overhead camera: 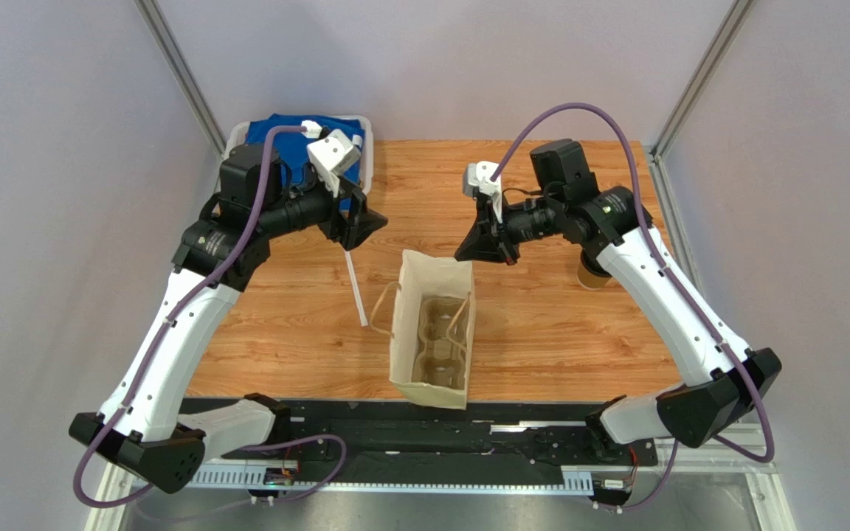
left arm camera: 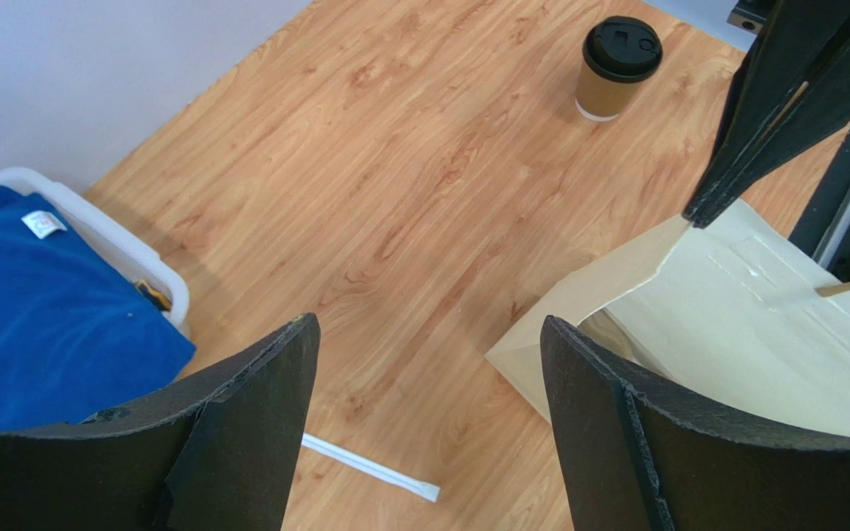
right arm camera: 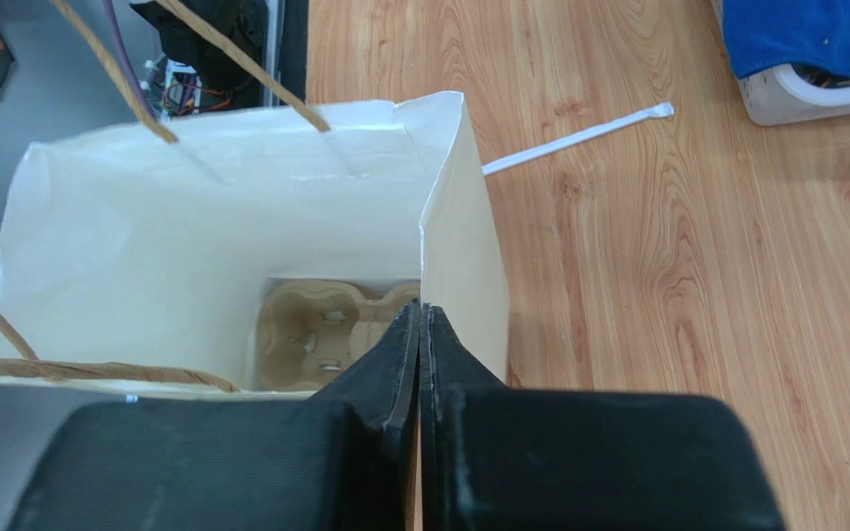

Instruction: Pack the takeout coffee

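The takeout coffee [left arm camera: 618, 69], a small brown paper cup with a black lid, stands upright on the wooden table; in the top view the coffee [overhead camera: 592, 272] is half hidden behind my right arm. The cream paper bag [overhead camera: 432, 330] stands open in the middle with a pulp cup tray [right arm camera: 324, 332] at its bottom. My right gripper [right arm camera: 420, 315] is shut on the bag's far right rim corner [left arm camera: 679, 227]. To the bag's left, my left gripper [left arm camera: 429, 323] hangs open and empty above the table, and its fingers [left arm camera: 252, 420] frame wood and the end of a white straw.
A thin white straw [overhead camera: 354, 284] lies on the table just left of the bag. A white bin [left arm camera: 119, 238] holding a blue cloth [overhead camera: 305, 142] sits at the back left corner. The bag's twine handles [right arm camera: 230, 61] are on its left and right sides.
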Robot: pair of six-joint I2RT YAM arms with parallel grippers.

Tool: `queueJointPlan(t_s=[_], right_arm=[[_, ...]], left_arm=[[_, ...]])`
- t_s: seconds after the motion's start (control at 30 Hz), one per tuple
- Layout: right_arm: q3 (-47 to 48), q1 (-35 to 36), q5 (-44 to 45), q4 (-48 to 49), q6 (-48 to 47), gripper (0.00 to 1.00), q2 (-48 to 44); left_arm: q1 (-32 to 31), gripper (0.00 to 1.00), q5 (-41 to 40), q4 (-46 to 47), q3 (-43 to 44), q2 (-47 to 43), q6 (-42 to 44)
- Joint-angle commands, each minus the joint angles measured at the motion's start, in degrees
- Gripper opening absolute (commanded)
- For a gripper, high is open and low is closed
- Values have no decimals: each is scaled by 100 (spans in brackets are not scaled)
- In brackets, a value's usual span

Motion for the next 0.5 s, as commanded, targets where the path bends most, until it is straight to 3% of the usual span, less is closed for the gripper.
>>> queueJointPlan(t_s=[0.0,0.47], right_arm=[[95,12,197,122,-284,0,227],[1325,-550,101,-88,-390,3,1344]], left_arm=[[35,82,36,287,-108,169,-379],[272,82,185,419,182,925,-388]])
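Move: The paper bag, with the drink carrier in it, has its middle about 10 cm back from the right hand, 4 cm left and 15 cm below; the right fingers already hold its far rim. From the open left hand that middle lies roughly 14 cm back, 10 cm right and 22 cm down. The straw is some 6 cm ahead and 9 cm left of the left hand. The coffee cup stands about 11 cm ahead and 33 cm right of the right hand. Keep the right gripper shut on the bag's far rim and carry it about 7 cm forward over the table, sinking some 3 cm early on, with a slight clockwise turn. Meanwhile bring the open left gripper down about 5 cm and forward 4 cm towards the bag's far left rim corner, tipping its fingers down about 10 degrees, without closing. ##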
